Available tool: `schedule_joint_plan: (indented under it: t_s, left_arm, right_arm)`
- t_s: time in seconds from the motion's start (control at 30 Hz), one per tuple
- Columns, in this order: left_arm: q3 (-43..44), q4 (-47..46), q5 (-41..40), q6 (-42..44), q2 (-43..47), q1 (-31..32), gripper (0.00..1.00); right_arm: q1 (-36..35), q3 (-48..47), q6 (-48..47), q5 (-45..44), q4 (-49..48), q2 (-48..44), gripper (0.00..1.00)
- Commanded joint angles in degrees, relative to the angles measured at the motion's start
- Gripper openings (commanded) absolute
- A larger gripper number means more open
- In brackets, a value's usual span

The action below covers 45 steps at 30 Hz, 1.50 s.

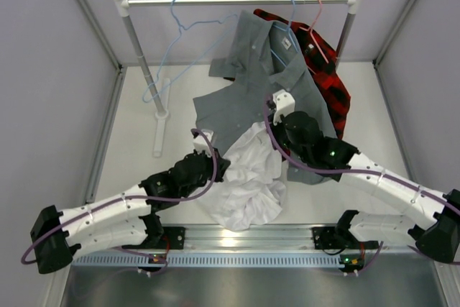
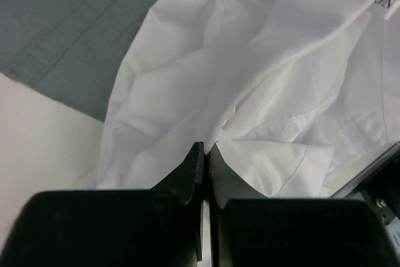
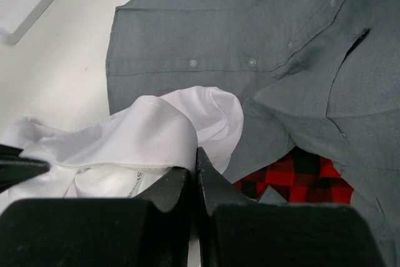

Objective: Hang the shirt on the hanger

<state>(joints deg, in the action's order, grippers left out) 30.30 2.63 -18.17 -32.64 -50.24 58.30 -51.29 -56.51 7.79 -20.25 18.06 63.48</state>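
Note:
The white shirt [image 1: 248,177] lies crumpled on the table between the two arms, partly over the grey shirt's lower edge. My left gripper [image 2: 206,148] is shut, with a fold of the white shirt [image 2: 250,79] pinched at its tips. My right gripper [image 3: 195,154] is shut on a stitched edge of the shirt [image 3: 156,129], which bulges up over the fingers. In the top view the left gripper [image 1: 221,166] is at the shirt's left side and the right gripper [image 1: 272,134] at its upper right. The bare light-blue hanger [image 1: 175,44] hangs from the rail at the back left.
A grey shirt [image 1: 262,88] on a blue hanger and a red-and-black plaid shirt [image 1: 327,70] on a pink hanger [image 1: 314,12] hang from the rail [image 1: 237,1], draping down onto the table. The rack's white foot [image 1: 159,124] stands at the left. Grey walls enclose the table.

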Motion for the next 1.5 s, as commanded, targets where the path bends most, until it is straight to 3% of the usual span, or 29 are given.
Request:
schedule_joint_plan:
  t_s: [0.0,0.13,0.27,0.3,0.4,0.47,0.53,0.6,0.63,0.77,0.87,1.07,1.1,1.17,1.2,1.27,1.3,1.47]
  left_arm:
    - [5.5,0.2,-8.4,2.2,1.2,0.0,0.00]
    - [15.1,10.2,-22.8,7.1,3.7,0.1,0.00]
    - [31.2,15.4,-31.1,17.7,4.8,0.1,0.00]
    - [39.0,15.5,-30.7,23.1,4.5,0.1,0.00]
    - [56.1,22.0,-27.1,28.9,-0.8,0.0,0.00]
    - [60.3,25.1,-24.2,29.7,-4.5,0.0,0.00]
    - [57.4,25.1,-24.5,28.1,-4.4,0.0,0.00]
    - [51.8,25.1,-28.0,22.7,-2.2,0.1,0.00]
    - [44.9,25.0,-29.5,20.7,-1.2,0.0,0.00]
    - [27.6,24.4,-30.8,9.1,3.5,0.1,0.00]
    - [20.2,24.2,-29.4,3.8,3.8,0.0,0.00]
    - [17.2,21.6,-27.0,1.9,1.0,-0.1,0.00]
    - [17.9,21.5,-26.1,2.1,0.6,0.0,0.00]
    - [18.4,20.5,-24.1,3.0,-0.1,-0.1,0.00]
    - [18.5,19.6,-22.2,3.6,-0.1,-0.1,0.00]
    - [18.7,19.1,-20.7,3.8,0.1,-0.1,0.00]
    - [18.7,18.6,-19.4,3.9,0.1,0.0,0.00]
    - [19.2,17.7,-15.2,4.1,1.0,-0.1,0.00]
  right_arm:
    - [0.8,-5.0,1.0,2.1,-0.1,0.1,0.00]
    - [0.8,-11.7,-0.7,7.4,2.9,1.8,0.00]
    - [-0.5,-24.1,-1.9,8.6,9.1,5.5,0.00]
    - [-2.2,-30.9,-3.2,7.9,10.9,6.4,0.00]
    - [-6.8,-44.2,-4.4,3.6,18.0,10.4,0.00]
    - [-9.9,-48.8,-2.8,-0.8,20.7,12.2,0.00]
    - [-10.7,-47.5,1.7,-7.3,21.3,11.8,0.00]
    - [-10.9,-39.7,10.7,-9.9,21.5,9.2,0.00]
    - [-11.0,-36.1,13.3,-10.6,21.5,8.3,0.00]
    - [-12.3,-13.8,22.1,-8.7,17.1,2.4,0.00]
    - [-13.0,-3.0,27.2,-7.1,14.3,-1.2,0.00]
    - [-13.2,6.6,25.6,1.3,10.2,-4.9,0.01]
    - [-13.1,6.7,21.6,2.7,10.0,-5.3,0.14]
    - [-13.2,6.1,16.8,5.2,9.4,-7.0,0.31]
    - [-13.2,5.8,12.0,5.5,8.1,-7.6,0.51]
    - [-13.1,3.5,7.0,7.4,7.3,-7.7,0.64]
    - [-13.0,2.3,3.1,7.9,7.3,-7.0,0.69]
    - [-12.8,-6.5,-5.5,12.1,7.2,2.9,0.70]
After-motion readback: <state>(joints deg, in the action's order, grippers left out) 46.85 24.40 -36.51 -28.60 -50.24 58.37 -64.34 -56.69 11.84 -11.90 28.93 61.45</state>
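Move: Both hands already pinch the white shirt. Its bulk lies about 8 cm to the right of the left hand, 2 cm back and 14 cm below; from the right hand it is some 10 cm back, 9 cm to the left and 22 cm below. The grey shirt's middle is about 12 cm ahead and 7 cm to the left of the right hand, 22 cm lower. The empty blue hanger is some 22 cm ahead, 11 cm left and 15 cm above the left hand. Keeping their pinches on the white shirt, both hands fling it upward, the left by about 37 cm with its fingers tipping up, the right by about 25 cm, both drifting left, then swing it down again. The left keeps its hold; the right sinks past its starting height, drawing back, then opens to let go and rises slightly. ##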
